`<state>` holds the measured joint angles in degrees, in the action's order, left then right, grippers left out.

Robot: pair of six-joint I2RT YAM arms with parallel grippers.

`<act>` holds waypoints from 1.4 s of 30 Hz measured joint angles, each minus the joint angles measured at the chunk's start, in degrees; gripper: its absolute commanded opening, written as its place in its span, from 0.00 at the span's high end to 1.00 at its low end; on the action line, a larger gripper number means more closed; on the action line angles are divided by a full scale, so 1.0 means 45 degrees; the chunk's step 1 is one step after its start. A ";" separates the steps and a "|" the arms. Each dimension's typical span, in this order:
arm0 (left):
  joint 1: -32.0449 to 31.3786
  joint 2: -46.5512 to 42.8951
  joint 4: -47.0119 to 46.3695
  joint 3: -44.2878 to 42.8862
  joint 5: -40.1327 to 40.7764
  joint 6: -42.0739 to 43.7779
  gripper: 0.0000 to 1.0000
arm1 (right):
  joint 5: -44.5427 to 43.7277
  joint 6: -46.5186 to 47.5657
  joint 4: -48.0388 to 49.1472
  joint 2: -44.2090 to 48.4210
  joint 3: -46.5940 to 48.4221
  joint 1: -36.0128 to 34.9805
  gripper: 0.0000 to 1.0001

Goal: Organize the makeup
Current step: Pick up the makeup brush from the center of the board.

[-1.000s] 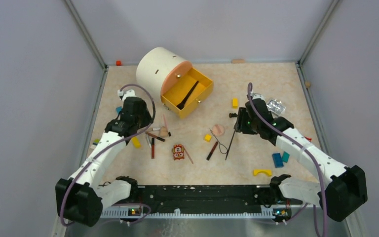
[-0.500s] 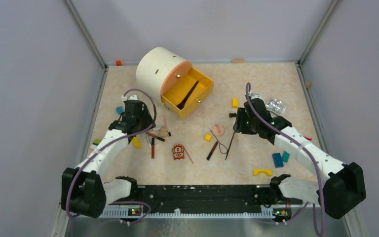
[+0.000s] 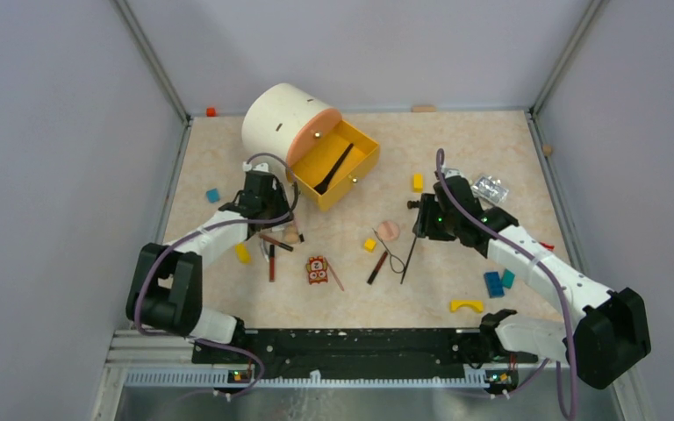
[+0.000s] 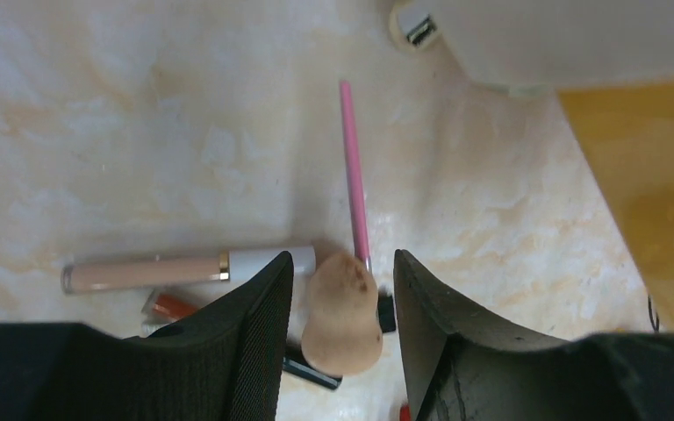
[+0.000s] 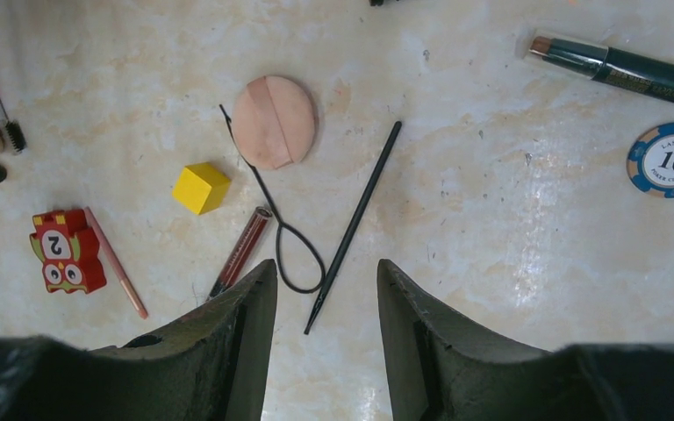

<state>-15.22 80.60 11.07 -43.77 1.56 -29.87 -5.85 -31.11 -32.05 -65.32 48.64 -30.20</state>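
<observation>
My left gripper (image 4: pixel 342 263) is open and low over a pile of makeup, its jaws on either side of a peach sponge puff (image 4: pixel 342 316) with a gap on each side. A pink wand (image 4: pixel 352 167), a beige tube with a white cap (image 4: pixel 184 267) and a red tube (image 4: pixel 168 305) lie around the puff. My right gripper (image 5: pixel 326 263) hangs open above a black stick (image 5: pixel 355 215) and a black wire-loop tool (image 5: pixel 294 250). Nearby lie a round peach puff (image 5: pixel 274 121), a brown-red pencil (image 5: pixel 241 248) and a thin pink pencil (image 5: pixel 116 263).
A white round box (image 3: pixel 272 118) stands at the back with its yellow drawer (image 3: pixel 329 197) pulled out and a black brush inside. An owl toy (image 5: pixel 61 250), a yellow block (image 5: pixel 200 188), a poker chip (image 5: pixel 671 160), a dark tube (image 5: pixel 632 72) and blue blocks (image 3: pixel 494 283) lie about.
My left arm has reached forward and to the right, bringing its gripper over the pile beside the drawer, jaws slightly narrower. The right arm has not moved.
</observation>
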 measured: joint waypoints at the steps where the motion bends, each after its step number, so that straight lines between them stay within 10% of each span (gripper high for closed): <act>1: 0.0000 0.0355 -0.0204 -0.0214 0.0112 0.0034 0.49 | -0.0010 0.0000 0.0010 0.0000 -0.0044 0.0000 0.55; 26: -0.0520 0.3453 -0.1744 -0.1511 0.0801 0.0627 0.59 | -0.0024 -0.0005 -0.0068 0.0126 -0.0233 0.0000 0.54; 42: -0.0986 0.3691 -0.1685 -0.1540 0.2681 0.0607 0.99 | -0.0024 -0.0034 -0.0058 0.0151 -0.0233 0.0000 0.54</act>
<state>-19.66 97.21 3.49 -50.70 13.63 -27.14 -5.96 -31.27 -32.32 -64.64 47.59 -30.20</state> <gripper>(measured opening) 0.089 0.455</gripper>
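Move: The pink makeup brush lies lengthwise just under the left hand, its middle about 2 cm ahead, 1 cm to the right and 4 cm below. The beauty sponge beside its back end is some 1 cm behind the hand; the tan tube lies about 6 cm to the left, level with the hand. The open yellow drawer is around 16 cm ahead and 12 cm right, the round cabinet's middle some 26 cm straight ahead. From the right hand the brush is roughly 30 cm left, 7 cm ahead, 10 cm below. The pink brush's handle gets pinched between the left fingertips, forward of the sponge: the hand runs about 5 cm forward from over the sponge, easing into a sink of some 4 cm to the table. Its left side then rises about 10 degrees as the fingers close from half open to nearly shut. On the way forward the gripper's body shoves the cabinet. ##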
